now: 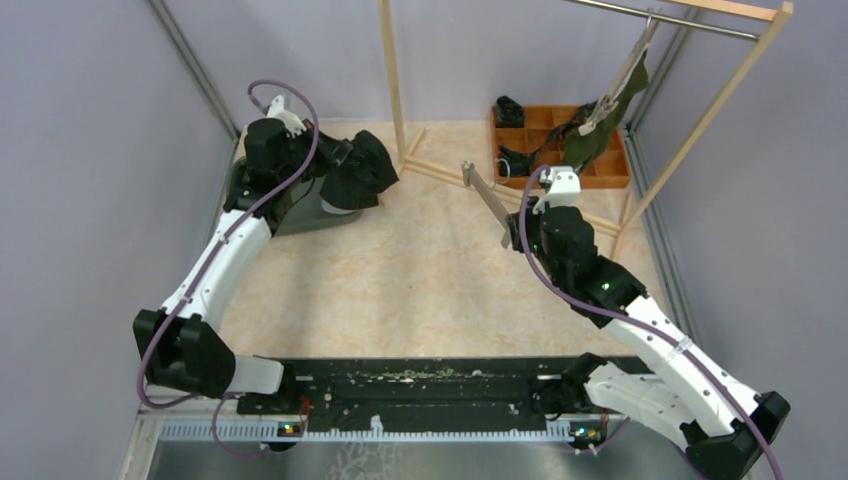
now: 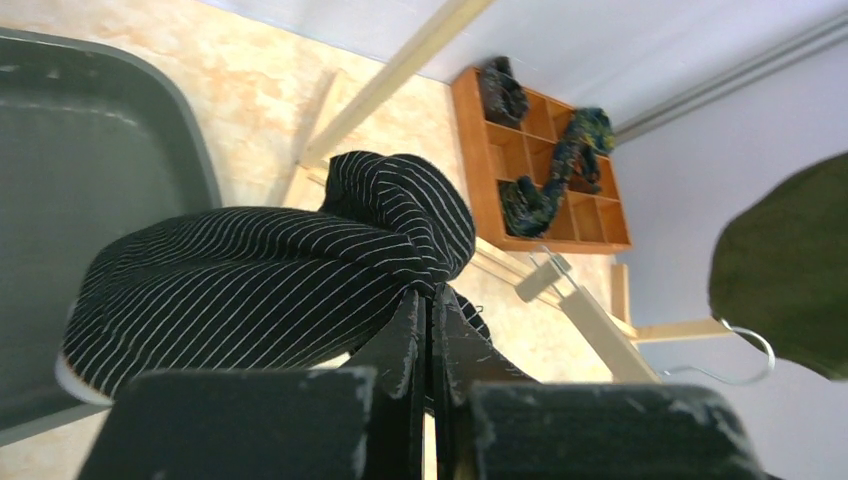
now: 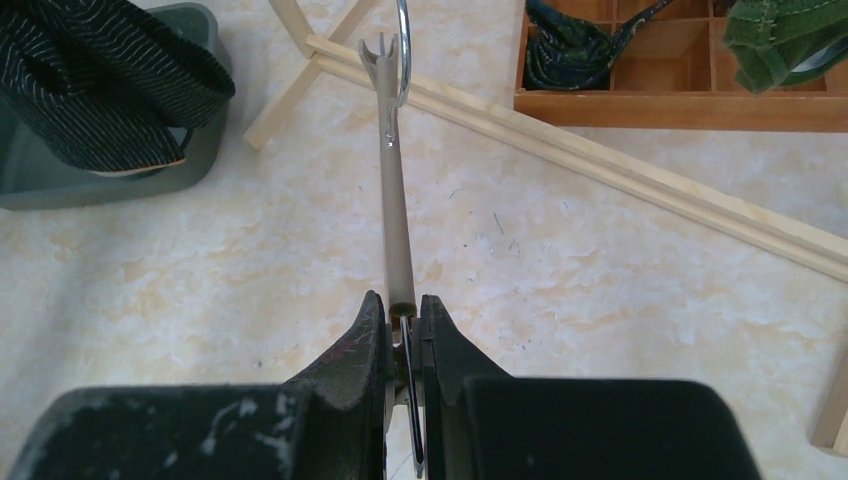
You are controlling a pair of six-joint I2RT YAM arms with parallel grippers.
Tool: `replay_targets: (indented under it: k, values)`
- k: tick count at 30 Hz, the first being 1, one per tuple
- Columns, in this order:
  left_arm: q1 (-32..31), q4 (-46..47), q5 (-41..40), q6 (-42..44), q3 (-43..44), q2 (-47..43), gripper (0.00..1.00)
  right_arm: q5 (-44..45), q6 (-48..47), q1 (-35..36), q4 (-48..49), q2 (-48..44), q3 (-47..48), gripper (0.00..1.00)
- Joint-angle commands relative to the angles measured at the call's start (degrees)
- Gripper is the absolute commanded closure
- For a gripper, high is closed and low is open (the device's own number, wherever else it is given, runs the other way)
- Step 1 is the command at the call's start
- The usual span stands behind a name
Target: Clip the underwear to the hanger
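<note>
The black pinstriped underwear (image 1: 362, 172) hangs bunched from my left gripper (image 1: 340, 158), which is shut on a fold of it (image 2: 280, 280) just above the grey bin; the jaws (image 2: 428, 300) pinch the cloth tight. My right gripper (image 1: 512, 232) is shut on the lower end of a metal clip hanger (image 1: 487, 198), held off the table and pointing toward the back left. In the right wrist view the hanger bar (image 3: 396, 200) runs straight out from the gripper (image 3: 404, 315), with its clip and hook at the far end. The underwear and the hanger are well apart.
A grey bin (image 1: 300, 215) sits under the left gripper. A wooden rack (image 1: 395, 80) stands at the back, its base beam (image 3: 600, 170) on the table. A second hanger with green underwear (image 1: 600, 130) hangs from the rail above a wooden organizer (image 1: 600, 175) of rolled garments.
</note>
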Motion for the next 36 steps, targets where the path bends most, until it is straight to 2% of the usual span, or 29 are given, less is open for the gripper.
replay_targets:
  k: [1,5,15,19,23,30,36]
  values:
    - [-0.7,5.0,8.4,-3.9,-1.2,-3.3,1.0,2.3,0.7,-0.3,3.2,-1.7,0.5,1.0]
    - [-1.6,7.5,14.6,-5.1,-0.6,-3.3,1.0,3.5,0.6,-0.4,2.9,-1.8,0.7,1.0]
    - [-4.3,-0.9,18.1,-3.1,8.4,3.4,1.0,6.3,0.1,-0.4,2.6,-3.1,1.7,1.0]
    - [-6.7,-1.5,21.0,-3.9,9.2,6.9,1.0,7.3,-0.5,-0.5,2.5,-3.0,2.4,1.0]
    - [-10.7,-4.5,19.3,-2.3,11.7,8.3,1.0,7.4,-1.0,-0.5,2.6,-2.5,3.0,1.0]
    - [-11.7,-13.3,15.2,2.8,17.5,9.1,1.0,7.1,-1.8,-1.2,3.0,-1.9,3.5,1.0]
    - [-11.8,-15.8,18.8,4.3,20.7,11.1,1.0,6.5,-2.1,-1.8,3.2,-1.4,3.7,1.0]
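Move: The hanger, still gripped by the right hand, has its middle about 31 cm to the right of the left hand, 7 cm back and 9 cm lower. The basin is some 18 cm left, 5 cm ahead and 27 cm below; the rack's left foot is 9 cm right and 16 cm ahead on the table. From the right hand, the striped underwear is 36 cm left, 18 cm ahead and roughly level. The striped underwear, still pinched in the shut left fingers, is swung right about 13 cm towards the hanger and drawn back 5 cm; the left hand rises, dips, then rises again, turning clockwise nearly 30 degrees. The right hand keeps hold of the hanger, easing slightly right and up with a small clockwise turn. ##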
